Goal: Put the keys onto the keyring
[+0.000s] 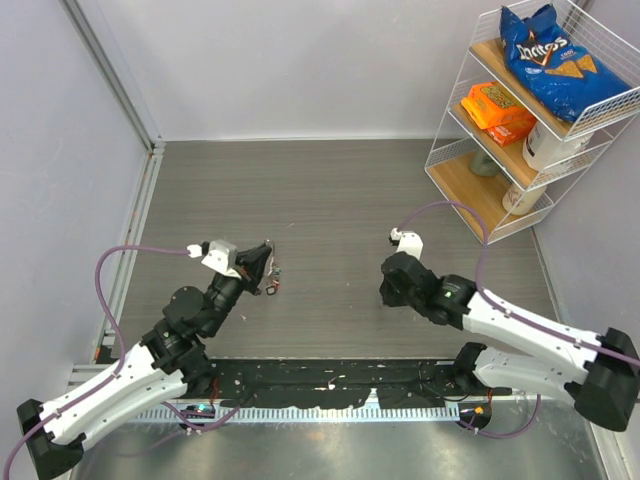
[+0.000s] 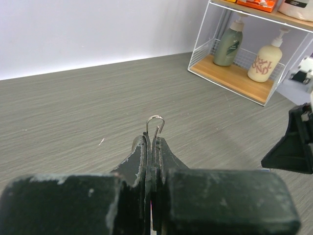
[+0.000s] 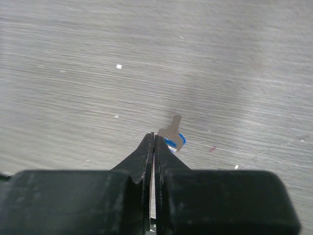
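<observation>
My left gripper (image 2: 150, 140) is shut on the keyring (image 2: 155, 123), a thin silver wire loop that sticks up past its tips. In the top view a small cluster of keys (image 1: 274, 280) with red and green bits sits right at the left gripper (image 1: 264, 258); I cannot tell whether it hangs or lies on the table. My right gripper (image 3: 152, 137) is shut on a blue-headed key. The blue-headed key (image 3: 174, 134) is held at its tips, above the table. In the top view the right gripper (image 1: 388, 288) points down and hides that key.
A white wire shelf (image 1: 470, 150) stands at the back right with a blue chips bag (image 1: 548, 55), orange boxes (image 1: 497, 108) and bottles (image 2: 265, 62). A metal rail (image 1: 135, 230) runs along the left wall. The right arm's black body (image 2: 292, 147) shows at the left wrist view's right edge.
</observation>
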`<state>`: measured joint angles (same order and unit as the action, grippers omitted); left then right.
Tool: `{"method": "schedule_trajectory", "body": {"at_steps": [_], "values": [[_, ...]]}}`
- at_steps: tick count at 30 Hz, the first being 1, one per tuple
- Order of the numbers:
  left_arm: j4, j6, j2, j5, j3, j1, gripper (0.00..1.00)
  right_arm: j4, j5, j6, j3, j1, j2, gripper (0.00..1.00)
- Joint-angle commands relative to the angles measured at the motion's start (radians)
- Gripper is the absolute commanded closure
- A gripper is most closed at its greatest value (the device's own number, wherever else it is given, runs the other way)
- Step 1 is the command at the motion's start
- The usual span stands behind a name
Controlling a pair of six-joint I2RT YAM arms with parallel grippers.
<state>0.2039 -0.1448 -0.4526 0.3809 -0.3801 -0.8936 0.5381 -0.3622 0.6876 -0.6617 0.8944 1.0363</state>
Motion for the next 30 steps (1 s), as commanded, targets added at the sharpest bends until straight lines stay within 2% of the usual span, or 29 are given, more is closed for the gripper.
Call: {"method": "schedule_trajectory", "body": {"at_steps": [1, 5, 12, 22, 30], "values": [[0.045, -0.015, 0.023, -0.056, -0.049, 0.004, 1.0, -0.072, 0.086, -0.074, -0.022, -0.003, -0.132, 0.95], [0.035, -0.038, 0.037, -0.085, -0.059, 0.004, 1.0, -0.112, 0.211, -0.134, -0.053, -0.003, -0.209, 0.94], [0.028, -0.073, 0.048, -0.166, -0.079, 0.004, 1.0, -0.197, 0.382, -0.14, -0.099, -0.003, -0.278, 0.94], [0.029, -0.091, 0.058, -0.304, -0.109, 0.004, 1.0, -0.381, 0.588, -0.037, -0.121, -0.006, -0.318, 0.95], [0.095, -0.072, 0.071, -0.37, -0.089, 0.004, 1.0, -0.599, 0.669, 0.099, -0.082, -0.006, -0.3, 0.94]]}}
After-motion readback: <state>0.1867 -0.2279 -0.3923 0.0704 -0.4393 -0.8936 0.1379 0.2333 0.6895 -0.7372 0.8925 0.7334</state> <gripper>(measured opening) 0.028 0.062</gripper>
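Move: The right hand already holds the blue key, its middle about 3 cm below the fingertips and 1 cm ahead. From that hand, the keyring hangs some 20 cm to the left, about 2 cm farther out and 13 cm higher. The keys already on it are about 6 cm below the ring. From the left hand, which pinches the ring about 4 cm above its middle, the blue key is roughly 21 cm right, 2 cm back and 20 cm lower. Upward some 20 cm, then increasingly leftward too (about 10 cm) and slightly back, the right hand carries the blue key towards the keyring, its wrist swinging from pointing steeply down to pointing left, nearly level. The left hand, still pinching the ring, eases back, up and right to meet it, turning clockwise some 20 degrees; both grips stay shut. ##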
